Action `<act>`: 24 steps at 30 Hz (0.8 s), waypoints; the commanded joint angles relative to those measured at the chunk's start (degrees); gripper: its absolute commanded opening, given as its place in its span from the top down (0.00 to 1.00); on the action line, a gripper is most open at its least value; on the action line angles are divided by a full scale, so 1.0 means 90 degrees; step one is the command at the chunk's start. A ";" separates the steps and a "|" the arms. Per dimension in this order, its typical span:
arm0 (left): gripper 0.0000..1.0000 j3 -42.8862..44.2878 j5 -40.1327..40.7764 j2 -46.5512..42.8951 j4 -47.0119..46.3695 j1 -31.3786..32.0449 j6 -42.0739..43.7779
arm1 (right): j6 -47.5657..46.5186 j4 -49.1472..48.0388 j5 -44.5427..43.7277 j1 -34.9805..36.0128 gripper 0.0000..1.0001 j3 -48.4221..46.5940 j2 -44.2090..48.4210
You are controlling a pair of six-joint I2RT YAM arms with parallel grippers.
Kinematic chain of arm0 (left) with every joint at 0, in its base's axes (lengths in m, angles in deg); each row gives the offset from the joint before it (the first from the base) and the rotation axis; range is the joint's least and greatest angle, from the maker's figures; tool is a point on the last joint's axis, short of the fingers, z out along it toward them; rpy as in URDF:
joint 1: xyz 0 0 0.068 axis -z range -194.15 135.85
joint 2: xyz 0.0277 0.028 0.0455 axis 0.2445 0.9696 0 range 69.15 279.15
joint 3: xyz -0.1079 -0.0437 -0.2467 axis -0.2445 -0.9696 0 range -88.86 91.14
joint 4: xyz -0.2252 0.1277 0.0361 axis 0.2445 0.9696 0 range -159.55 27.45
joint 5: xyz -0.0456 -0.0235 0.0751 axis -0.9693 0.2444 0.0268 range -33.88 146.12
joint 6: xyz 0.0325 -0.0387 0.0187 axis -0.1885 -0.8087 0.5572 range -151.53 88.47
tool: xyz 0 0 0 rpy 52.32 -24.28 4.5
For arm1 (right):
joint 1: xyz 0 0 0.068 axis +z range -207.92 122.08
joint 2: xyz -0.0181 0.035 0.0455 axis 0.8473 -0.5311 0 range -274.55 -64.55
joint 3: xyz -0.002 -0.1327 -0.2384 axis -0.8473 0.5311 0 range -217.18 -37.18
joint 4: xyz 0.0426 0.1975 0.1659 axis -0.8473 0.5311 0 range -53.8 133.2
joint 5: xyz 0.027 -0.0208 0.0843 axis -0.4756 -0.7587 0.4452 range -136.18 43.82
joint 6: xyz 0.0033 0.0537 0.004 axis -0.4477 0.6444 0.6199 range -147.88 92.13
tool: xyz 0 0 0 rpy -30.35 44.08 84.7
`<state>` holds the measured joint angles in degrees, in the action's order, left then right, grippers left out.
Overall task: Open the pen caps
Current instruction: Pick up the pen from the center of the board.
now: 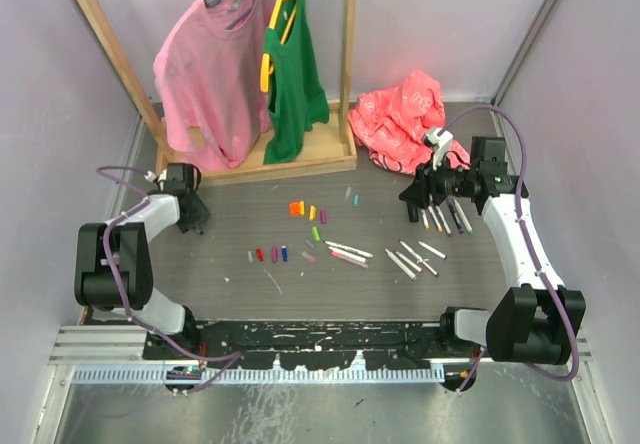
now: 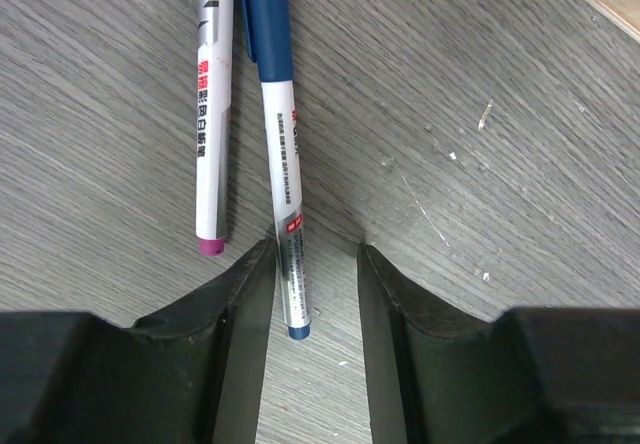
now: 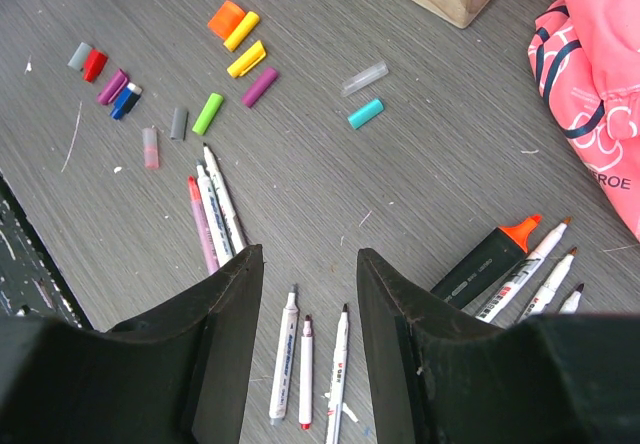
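In the left wrist view a white pen (image 2: 283, 164) with a blue cap (image 2: 266, 14) lies on the table. Its blue tail end sits between the fingers of my left gripper (image 2: 313, 264), against the left finger and apart from the right one. A second pen (image 2: 210, 144) with a purple end lies beside it. My left gripper (image 1: 190, 214) is low at the table's left. My right gripper (image 3: 310, 259) hangs open above uncapped pens (image 3: 305, 364), holding nothing. Loose pen caps lie beyond: orange (image 3: 226, 18), yellow (image 3: 246, 59), green (image 3: 208, 113), purple (image 3: 260, 87), teal (image 3: 365, 114).
A black highlighter (image 3: 480, 264) with an orange end lies beside more pens (image 1: 445, 216) under the right arm. A wooden clothes rack (image 1: 300, 159) with a pink shirt (image 1: 210, 74) and a green top (image 1: 293, 74) stands at the back. A pink bag (image 1: 405, 114) lies at back right.
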<state>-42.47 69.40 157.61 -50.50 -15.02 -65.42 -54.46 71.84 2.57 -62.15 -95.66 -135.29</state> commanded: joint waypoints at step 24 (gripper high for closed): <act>0.91 0.0841 -0.0019 0.0679 0.0743 -0.0095 -0.0144 | -0.0073 -0.0018 0.0120 0.0025 0.52 -0.0012 0.0229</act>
<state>-34.56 71.00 164.19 -44.55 -15.47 -66.71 -54.53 71.86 2.57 -62.15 -95.66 -135.29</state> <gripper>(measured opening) 0.143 0.483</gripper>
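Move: The blue-capped pen lies just in front of my left hand: its middle is about 4 cm ahead, 3 cm left and 1 cm below, with its tail end already by the left finger. The magenta pen lies beside it, roughly 5 cm ahead and 7 cm left of my left hand. The wooden rack's base is centred some 17 cm ahead and 15 cm right. From my right hand the blue-capped pen is about 55 cm left, 5 cm ahead and 18 cm down. Staying low over the table, I ease my left hand about 1.5 cm forward and slightly left, up along the blue-capped pen, while tipping it some 5 degrees so the fingers point more steeply down. There I hold still and draw the half-open fingers together until both pads pinch the white barrel a few centimetres above its tail end. ##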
